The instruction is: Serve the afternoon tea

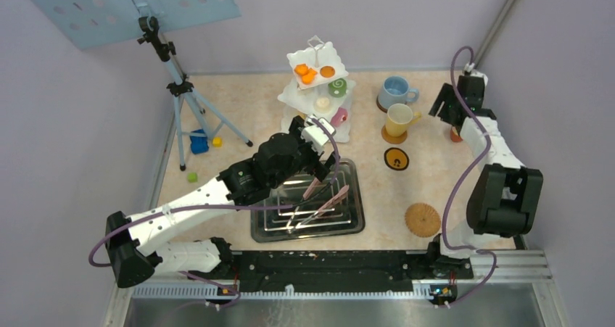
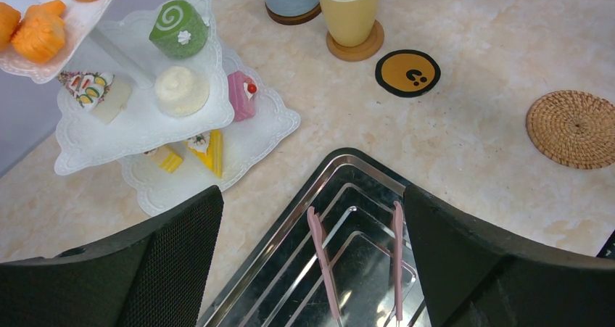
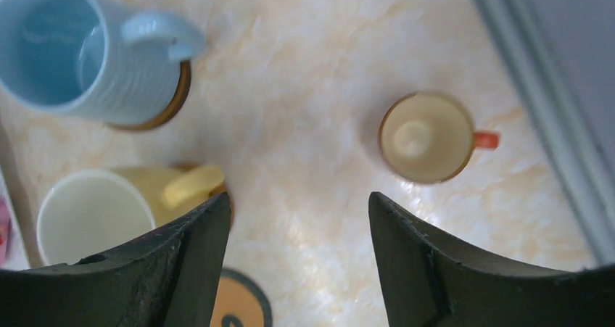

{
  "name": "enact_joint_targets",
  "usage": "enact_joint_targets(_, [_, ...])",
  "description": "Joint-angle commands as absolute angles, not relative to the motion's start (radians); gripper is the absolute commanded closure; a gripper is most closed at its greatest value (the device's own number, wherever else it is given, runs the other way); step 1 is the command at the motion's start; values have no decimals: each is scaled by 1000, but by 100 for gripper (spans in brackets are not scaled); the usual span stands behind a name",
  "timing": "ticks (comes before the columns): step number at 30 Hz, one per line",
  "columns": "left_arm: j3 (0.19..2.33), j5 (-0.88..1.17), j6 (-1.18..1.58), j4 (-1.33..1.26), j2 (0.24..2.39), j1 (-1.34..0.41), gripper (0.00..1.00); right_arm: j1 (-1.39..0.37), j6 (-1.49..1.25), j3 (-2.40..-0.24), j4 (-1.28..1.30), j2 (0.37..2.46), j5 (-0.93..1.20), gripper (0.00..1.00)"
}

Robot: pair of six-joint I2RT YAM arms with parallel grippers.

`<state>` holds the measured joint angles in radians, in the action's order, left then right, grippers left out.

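The white three-tier stand carries the pastries: orange, green swirl, cream, pink and yellow. The blue mug and the yellow mug each stand on a brown coaster. A small brown mug stands upright on the bare table near the right wall. My right gripper hovers open just short of it, holding nothing. My left gripper hangs open and empty over the tray's far corner.
The steel tray holds the pink tongs. An orange-and-black coaster and a woven coaster lie bare. A tripod and small toy blocks stand at the left.
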<state>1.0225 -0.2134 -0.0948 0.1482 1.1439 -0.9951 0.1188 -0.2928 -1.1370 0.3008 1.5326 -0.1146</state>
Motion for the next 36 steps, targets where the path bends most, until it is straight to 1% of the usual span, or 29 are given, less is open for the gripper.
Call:
enact_joint_targets(1, [1026, -203, -79, 101, 1130, -998, 1, 155, -189, -1305, 399, 1682, -215, 33])
enact_joint_targets(3, [1026, -206, -81, 103, 1128, -1000, 1, 155, -170, -1371, 423, 1750, -214, 34])
enact_joint_targets(5, [1026, -212, -84, 104, 1127, -1000, 1, 156, -165, -1438, 466, 1818, -228, 38])
enact_joint_targets(7, [1027, -216, -87, 105, 1127, -999, 1, 156, -166, -1482, 498, 1865, -257, 40])
enact_joint_targets(12, [1026, -216, -87, 106, 1129, -1000, 1, 159, -151, -1471, 481, 1923, -312, 40])
enact_joint_targets(13, [1026, -215, -86, 105, 1130, -1000, 1, 162, -150, -1470, 481, 1935, -313, 42])
enact_joint_targets(17, [1025, -219, -88, 104, 1131, -1000, 1, 163, -136, -1468, 480, 1978, -303, 55])
enact_joint_targets(20, [1026, -221, -87, 104, 1131, -999, 1, 163, -139, -1451, 469, 1960, -320, 71])
enact_joint_targets(21, [1026, -220, -87, 104, 1132, -1000, 1, 162, -143, -1441, 456, 1943, -319, 74])
enact_joint_targets(26, [1027, -218, -83, 104, 1133, -999, 1, 149, -152, -1336, 423, 1821, -326, 100])
enact_joint_targets(30, [1025, -212, -83, 103, 1137, -1000, 1, 98, -111, -1238, 454, 1689, -276, 100])
enact_joint_targets(36, [1026, -208, -79, 103, 1145, -999, 1, -75, -56, -1059, 439, 1489, -216, 100])
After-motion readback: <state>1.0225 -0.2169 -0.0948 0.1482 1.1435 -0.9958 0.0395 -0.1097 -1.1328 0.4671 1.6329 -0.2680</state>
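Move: Off to the right hand's right, roughly 9 cm away and 12 cm below, stands the small red cup, only about 1 cm farther forward. The yellow cup is about 14 cm to the hand's left and 3 cm ahead, with the blue cup some 10 cm beyond the yellow one; the bear coaster lies 14 cm left and 7 cm back. From the left hand the red cup is around 52 cm right, 18 cm forward and 25 cm down. Swinging right and then dropping about 10 cm, with a slight forward reach, the right hand tips its fingers some 20 degrees more steeply down and shuts them on the left side of the red cup's rim, pinching the wall with one finger inside. It then lifts about 3 cm while drawing back and left about 6 cm each, keeping the pinch. ##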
